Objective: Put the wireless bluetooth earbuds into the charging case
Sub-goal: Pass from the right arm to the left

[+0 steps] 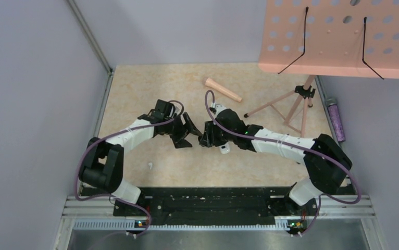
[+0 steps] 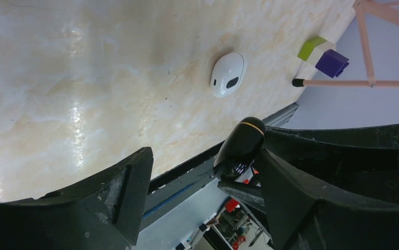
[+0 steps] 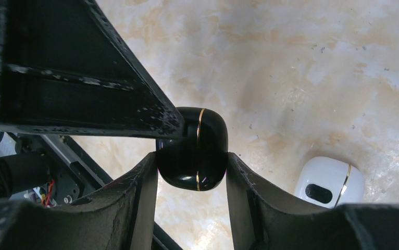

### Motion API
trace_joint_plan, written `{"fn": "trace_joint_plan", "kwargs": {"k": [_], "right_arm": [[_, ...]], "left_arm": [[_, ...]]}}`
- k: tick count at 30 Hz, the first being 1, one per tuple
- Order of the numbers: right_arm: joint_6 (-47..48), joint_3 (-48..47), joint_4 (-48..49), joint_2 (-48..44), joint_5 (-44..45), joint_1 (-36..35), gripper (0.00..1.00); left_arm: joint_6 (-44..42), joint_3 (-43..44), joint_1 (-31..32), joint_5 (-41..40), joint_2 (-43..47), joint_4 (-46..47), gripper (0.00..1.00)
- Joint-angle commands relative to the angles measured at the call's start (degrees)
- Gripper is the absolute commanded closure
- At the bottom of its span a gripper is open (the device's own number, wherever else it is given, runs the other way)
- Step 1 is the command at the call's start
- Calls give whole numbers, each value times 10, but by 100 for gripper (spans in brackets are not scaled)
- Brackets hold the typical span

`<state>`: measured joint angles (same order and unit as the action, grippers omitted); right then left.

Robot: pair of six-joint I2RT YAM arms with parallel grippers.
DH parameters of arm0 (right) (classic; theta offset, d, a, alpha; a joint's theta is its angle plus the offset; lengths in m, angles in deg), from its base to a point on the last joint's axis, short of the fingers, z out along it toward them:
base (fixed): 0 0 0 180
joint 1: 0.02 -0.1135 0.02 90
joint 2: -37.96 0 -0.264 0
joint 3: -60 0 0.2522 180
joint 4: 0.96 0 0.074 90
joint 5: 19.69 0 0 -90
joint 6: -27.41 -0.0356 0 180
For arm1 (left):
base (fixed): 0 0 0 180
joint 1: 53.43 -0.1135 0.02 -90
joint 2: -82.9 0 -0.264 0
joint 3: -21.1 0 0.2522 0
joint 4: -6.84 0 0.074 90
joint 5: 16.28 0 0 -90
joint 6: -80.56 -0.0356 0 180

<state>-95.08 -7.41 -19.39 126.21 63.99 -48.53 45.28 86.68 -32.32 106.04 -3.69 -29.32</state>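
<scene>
A glossy black charging case point(image 3: 192, 156) with a thin gold seam hangs just above the table, and my right gripper point(image 3: 192, 169) is shut on it, a finger on each side. My left gripper point(image 2: 202, 166) stands open facing it. One of its fingers point(image 3: 135, 112) touches the top of the black case point(image 2: 241, 143), and the gap holds nothing else. The two grippers meet mid-table, the left gripper point(image 1: 187, 136) and the right gripper point(image 1: 206, 138). One tiny white earbud point(image 1: 149, 166) lies on the table near the left arm. A white case-like shell point(image 3: 328, 186) with dark oval openings lies beside the right gripper.
At the back right stands a pink music stand point(image 1: 338, 36) on a tripod point(image 1: 291, 107). A tan cone point(image 1: 222, 89) lies behind the grippers, and a purple bottle point(image 1: 335, 117) by the right wall. Green point(image 2: 312, 48) and purple blocks point(image 2: 332, 62) sit near the tripod foot. A black rail point(image 1: 208, 200) runs along the near edge.
</scene>
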Motion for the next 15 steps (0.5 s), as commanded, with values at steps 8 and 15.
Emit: {"fn": "trace_joint_plan", "kwargs": {"k": [8, 15], "right_arm": [[20, -13, 30, -20, -21, 0, 58], [0, -18, 39, -9, -40, 1, 58]], "left_arm": [[5, -7, 2, 129, -21, 98, 34], [9, -12, 7, 153, -36, 111, 48]]}}
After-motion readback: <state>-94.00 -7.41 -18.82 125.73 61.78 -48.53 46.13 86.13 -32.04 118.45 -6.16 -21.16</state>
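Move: The black case, in the right hand's fingers and so right at that hand's point, sits about 4 cm to the right of the left hand, level with it fore and aft and 1 cm higher. The white case is on the table some 11 cm to the left hand's right, 2 cm ahead and 9 cm below. A white earbud lies about 16 cm to its left, 6 cm back and 10 cm below. Rightward and then also upward, the left hand slides in towards the black case, about 3 cm across and 2 cm up, its wrist rolling some 10 degrees so the fingers swing outward to the right. Its fingers narrow from wide to about half open, coming around the case without a grip yet to be seen. The right hand keeps its pinch and holds the case nearly still. ##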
